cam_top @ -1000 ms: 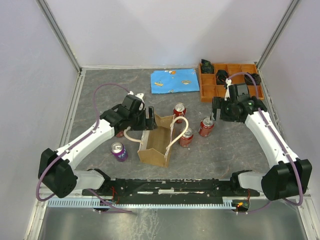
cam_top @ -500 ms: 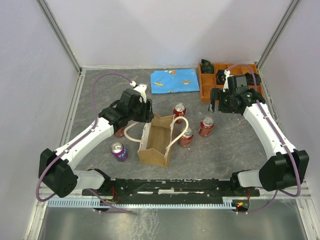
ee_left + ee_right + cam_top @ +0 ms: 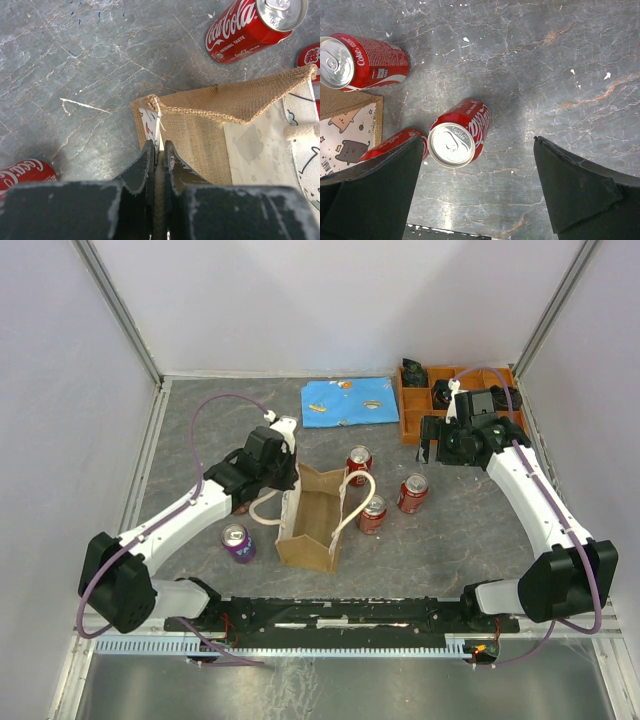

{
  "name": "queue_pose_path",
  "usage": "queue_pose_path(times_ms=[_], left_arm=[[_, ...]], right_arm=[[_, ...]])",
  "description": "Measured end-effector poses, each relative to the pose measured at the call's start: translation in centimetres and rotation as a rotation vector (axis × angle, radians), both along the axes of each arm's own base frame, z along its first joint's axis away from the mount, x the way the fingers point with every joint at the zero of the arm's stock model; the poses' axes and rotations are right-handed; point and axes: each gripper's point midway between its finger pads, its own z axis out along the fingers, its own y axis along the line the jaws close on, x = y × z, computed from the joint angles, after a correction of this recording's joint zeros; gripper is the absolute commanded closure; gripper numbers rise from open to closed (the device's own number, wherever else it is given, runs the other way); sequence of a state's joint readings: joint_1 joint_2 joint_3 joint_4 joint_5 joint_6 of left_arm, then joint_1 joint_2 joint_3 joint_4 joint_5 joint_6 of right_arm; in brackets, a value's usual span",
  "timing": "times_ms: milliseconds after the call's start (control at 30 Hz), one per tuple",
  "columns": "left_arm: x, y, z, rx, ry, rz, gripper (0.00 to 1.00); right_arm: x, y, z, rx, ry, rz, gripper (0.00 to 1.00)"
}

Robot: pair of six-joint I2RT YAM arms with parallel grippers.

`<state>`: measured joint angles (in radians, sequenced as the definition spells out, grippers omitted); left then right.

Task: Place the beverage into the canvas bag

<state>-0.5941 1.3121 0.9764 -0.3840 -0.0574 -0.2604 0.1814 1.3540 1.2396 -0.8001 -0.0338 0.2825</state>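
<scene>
The canvas bag (image 3: 312,525) stands open mid-table, with tan sides, cream printed faces and looped handles. My left gripper (image 3: 287,478) is at the bag's far left corner. In the left wrist view this gripper (image 3: 159,150) is shut on the top rim of the bag's wall (image 3: 200,135). Three red beverage cans stand upright right of the bag: one (image 3: 359,462) at its far corner, one (image 3: 373,513) by its right face, one (image 3: 412,493) farther right. My right gripper (image 3: 430,448) hangs open above that last can (image 3: 456,136), which lies between its wide-spread fingers.
A purple can (image 3: 238,542) stands left of the bag. Another red can (image 3: 22,172) sits under my left arm. A blue cloth (image 3: 348,402) lies at the back. An orange compartment tray (image 3: 410,410) with dark parts is at the back right. Side walls close in the table.
My left gripper has closed on the bag's rim at the far left corner. The right arm drew back toward the tray, then held still with its jaws open.
</scene>
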Motion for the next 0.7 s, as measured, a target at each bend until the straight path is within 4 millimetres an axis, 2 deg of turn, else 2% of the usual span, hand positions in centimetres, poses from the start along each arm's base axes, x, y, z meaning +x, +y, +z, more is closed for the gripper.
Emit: queue_pose_path(times_ms=[267,300,333,433,567,633,667,700], left_arm=[[-1.6,1.9,-0.4,-0.012,-0.009,0.041,0.94],[-1.7,2.1,-0.4,-0.015,-0.007,0.048,0.89],[-1.7,2.2,-0.4,-0.018,-0.006,0.053,0.8],[-1.6,2.6,-0.4,-0.023,-0.001,0.073,0.38],[-1.3,3.6,-0.4,-0.011,0.008,0.099,0.14],[-0.6,3.8,1.1,-0.012,-0.015,0.104,0.02],[-0.3,4.0,1.5,-0.015,-0.023,0.112,0.0],[0.3,4.2,2.7,-0.025,-0.046,0.116,0.01]], right_arm=[[0.0,0.0,0.0,0.0,0.001,0.0,0.01],[0.0,0.0,0.0,0.0,0.001,0.001,0.01],[0.0,0.0,0.0,0.0,0.001,0.001,0.01],[-0.1,0.1,-0.1,0.0,0.002,0.002,0.01],[-0.4,0.2,-0.5,-0.002,0.013,0.008,0.01],[-0.5,0.3,-0.6,-0.002,0.015,0.01,0.01],[-0.5,0.4,-0.6,-0.001,0.015,0.011,0.01],[-0.5,0.4,-0.5,0.0,0.014,0.01,0.01]])
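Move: My left hand is shut on the canvas bag's left rim near its far corner; the bag's middle is about 7 cm back, 5 cm right and 7 cm below. The nearest Coke can on the right is roughly 8 cm ahead and 16 cm right, the other one 4 cm back and 19 cm right. A third Coke can stands some 15 cm left, level with the hand, all about 8 cm below. From my idle right hand the bag is about 14 cm back and 27 cm left. Keeping my pinch on the bag's far left corner, I draw it with my left hand about 2.5 cm left and 1.5 cm back, turning slightly counter-clockwise. Then I open the fingers wide, letting go of the rim, and carry on left while rising about 3 cm off the bag, with a little forward at the end. ##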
